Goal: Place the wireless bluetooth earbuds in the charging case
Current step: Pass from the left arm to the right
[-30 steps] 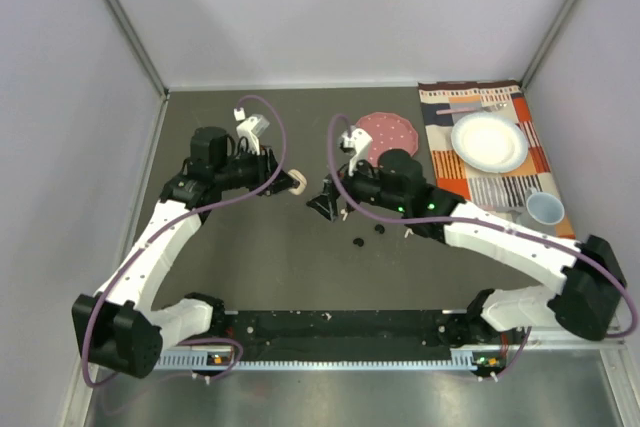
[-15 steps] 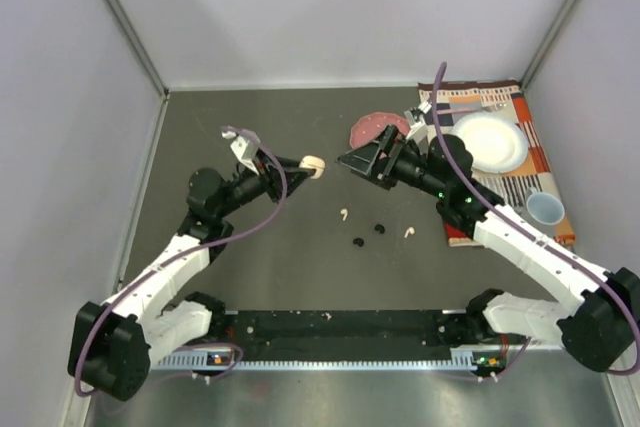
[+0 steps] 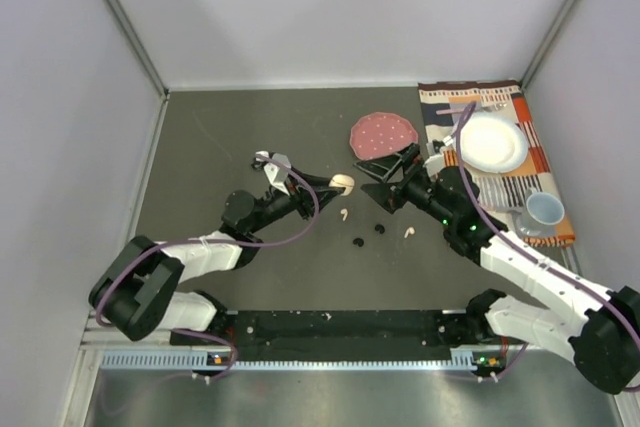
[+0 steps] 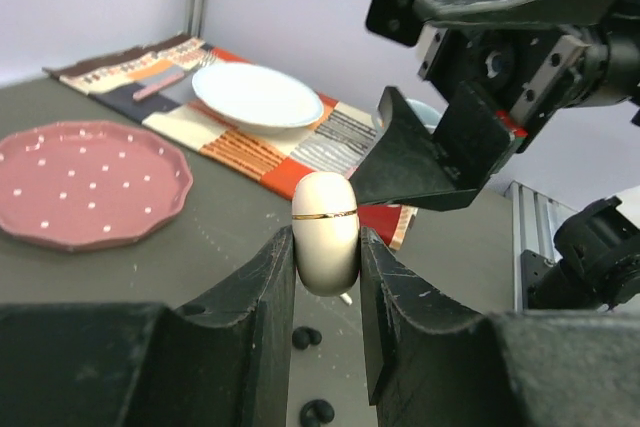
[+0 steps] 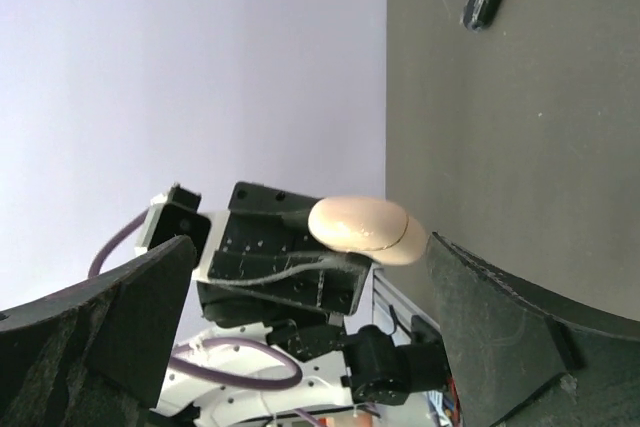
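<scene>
My left gripper (image 3: pixel 335 185) is shut on a cream oval charging case (image 3: pixel 342 184) with a thin gold seam, held closed above the table; it also shows in the left wrist view (image 4: pixel 325 230). My right gripper (image 3: pixel 363 177) is open and empty, its jaws wide and facing the case from the right. In the right wrist view the case (image 5: pixel 366 228) sits between the open fingers (image 5: pixel 500 327), apart from them. Two white earbuds (image 3: pixel 343 214) (image 3: pixel 408 232) and two black earbuds (image 3: pixel 358 242) (image 3: pixel 379 229) lie on the table below the grippers.
A pink dotted disc (image 3: pixel 384 132) lies behind the grippers. A striped placemat (image 3: pixel 500 182) at the right carries a white plate (image 3: pixel 489 141) and a small cup (image 3: pixel 545 209). Walls enclose the table at left, back and right.
My left gripper has carried the case to the right. My right gripper has turned and moved slightly to the right, now facing the case with its jaws open.
</scene>
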### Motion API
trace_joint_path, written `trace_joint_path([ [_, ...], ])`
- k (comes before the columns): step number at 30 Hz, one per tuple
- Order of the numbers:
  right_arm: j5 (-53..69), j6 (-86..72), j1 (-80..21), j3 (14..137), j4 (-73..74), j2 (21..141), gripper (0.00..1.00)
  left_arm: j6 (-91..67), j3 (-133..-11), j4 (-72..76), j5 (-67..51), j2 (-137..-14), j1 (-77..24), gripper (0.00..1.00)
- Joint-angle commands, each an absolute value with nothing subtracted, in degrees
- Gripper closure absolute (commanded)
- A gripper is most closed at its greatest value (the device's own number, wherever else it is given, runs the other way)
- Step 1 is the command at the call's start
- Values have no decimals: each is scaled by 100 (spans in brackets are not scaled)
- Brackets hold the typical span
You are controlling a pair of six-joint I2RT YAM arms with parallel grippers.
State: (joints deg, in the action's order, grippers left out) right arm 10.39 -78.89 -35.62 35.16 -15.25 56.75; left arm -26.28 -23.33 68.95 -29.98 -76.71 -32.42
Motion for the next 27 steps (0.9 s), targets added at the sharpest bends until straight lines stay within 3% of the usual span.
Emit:
trace_joint_path([
  [1, 739, -8349, -3612, 3481, -1864, 5432, 1, -2355, -2242, 9562, -2514, -7410, -3445, 100],
  [8, 483, -8719, -3630, 3059, -2065, 5326, 1, -2206, -2083, 9492, -2382, -7093, -3524, 100],
  [27, 624, -9175, -4324, 3498, -3145, 6460, 3, -1863, -1688, 8851, -2189, -6328, -3595, 100],
])
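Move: The left hand holds the charging case upright in its pinch. The open right gripper it is taken to lies roughly 6 cm to the right, 1 cm farther out and 3 cm higher. From the right hand the case is about 6 cm left, 1 cm back and 3 cm lower. Some 25 cm below the right hand, the near black earbud lies 2 cm left and 1 cm out, the far black earbud 4 cm right and 4 cm out. The left hand keeps its pinch on the charging case and raises it about 4 cm in front of the open right gripper, easing 2 to 3 cm back and a little left while its fingers tilt up some 10 degrees. The right hand, jaws staying wide open, first drifts about a centimetre right and down, then swings left nearly 5 cm towards the case with a slight roll, bringing its two fingers above and below the case's level without visibly touching it. ##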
